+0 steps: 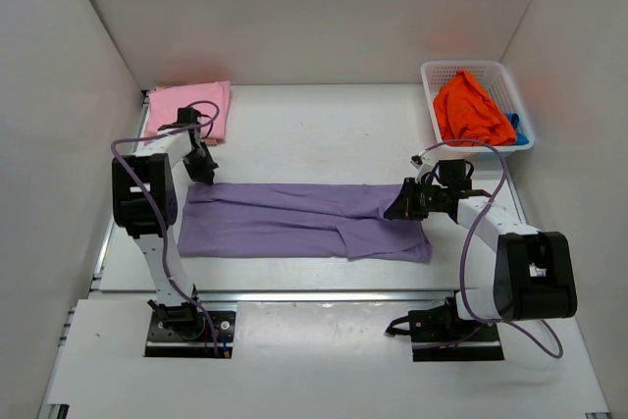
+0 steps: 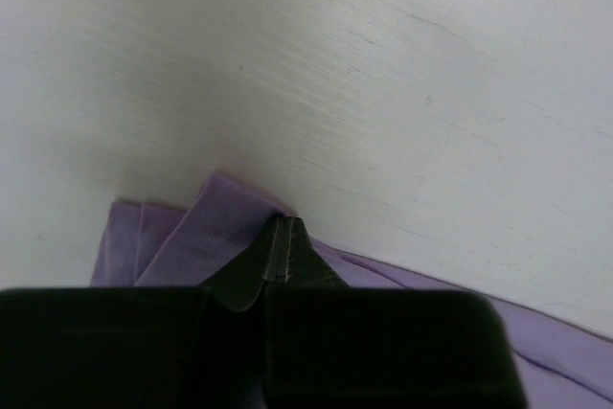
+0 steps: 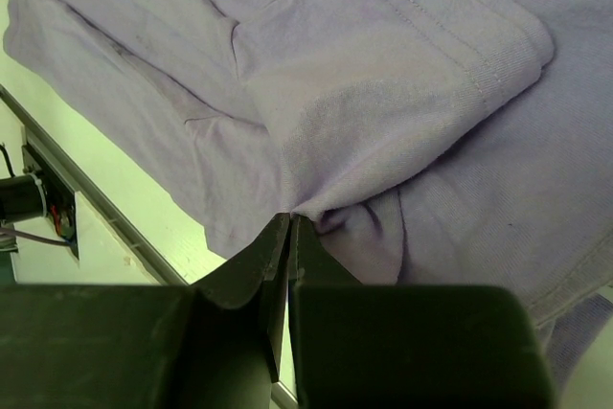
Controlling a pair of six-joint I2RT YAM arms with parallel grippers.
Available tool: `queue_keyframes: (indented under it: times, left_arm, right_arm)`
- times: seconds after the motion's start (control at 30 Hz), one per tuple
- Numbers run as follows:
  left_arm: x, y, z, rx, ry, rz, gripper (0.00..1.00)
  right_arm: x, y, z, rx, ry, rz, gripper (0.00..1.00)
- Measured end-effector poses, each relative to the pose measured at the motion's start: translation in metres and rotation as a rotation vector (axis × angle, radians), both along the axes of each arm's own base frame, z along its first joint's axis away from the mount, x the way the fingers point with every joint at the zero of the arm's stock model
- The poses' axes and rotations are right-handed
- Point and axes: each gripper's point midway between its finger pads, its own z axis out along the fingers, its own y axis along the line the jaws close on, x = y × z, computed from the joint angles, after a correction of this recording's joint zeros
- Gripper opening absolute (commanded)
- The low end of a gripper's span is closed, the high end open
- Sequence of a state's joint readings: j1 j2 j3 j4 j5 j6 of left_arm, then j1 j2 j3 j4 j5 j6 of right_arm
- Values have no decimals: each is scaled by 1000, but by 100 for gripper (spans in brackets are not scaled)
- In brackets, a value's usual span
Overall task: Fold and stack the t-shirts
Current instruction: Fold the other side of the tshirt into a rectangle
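The purple t-shirt lies folded into a long band across the middle of the table. My left gripper is shut on its far left corner, and the pinched purple cloth shows at the fingertips. My right gripper is shut on a fold near its right end, with a bunch of purple cloth drawn up to the jaws. The pink t-shirt lies folded at the far left. The orange t-shirt fills the basket, with a bit of the blue t-shirt beside it.
The white lattice basket stands at the far right corner. White walls close in the table on the left, back and right. A metal rail runs along the near edge.
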State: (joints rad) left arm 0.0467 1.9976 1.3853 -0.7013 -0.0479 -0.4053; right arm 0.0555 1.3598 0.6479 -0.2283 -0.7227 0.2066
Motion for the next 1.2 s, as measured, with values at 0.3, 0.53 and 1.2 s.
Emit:
queue_keyframes:
  times: [0.3, 0.53, 1.2]
  left_arm:
    - [-1, 1, 2, 16, 20, -37, 0]
    - [-18, -1, 6, 26, 82, -75, 0]
    - [-83, -7, 46, 23, 40, -140, 0]
  right_arm:
    - [-1, 0, -1, 3, 4, -1, 0]
    - [0, -5, 3, 9, -3, -19, 0]
    - [-11, 0, 21, 12, -35, 1, 1]
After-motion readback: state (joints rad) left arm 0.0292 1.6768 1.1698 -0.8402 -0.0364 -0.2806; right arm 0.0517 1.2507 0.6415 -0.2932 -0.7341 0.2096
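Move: The left gripper, already shut on the far left corner of the purple t-shirt at table level, has the shirt's near left corner about 20 cm back and 6 cm to its left; the pink stack lies some 21 cm ahead and 5 cm left. The right gripper already holds a lifted bunch of the shirt, with the near right corner roughly 8 cm back, 9 cm right and 7 cm below, and the laundry basket about 33 cm ahead, 20 cm right. Bring the left gripper back across the shirt towards its near edge, about 7.5 cm in all: ease back low at first, lift to some 6 cm, then sweep back while starting to sink, fingers kept shut on the cloth and pointing down. Keep the right grip and raise it about 2 cm, drifting slightly back. ##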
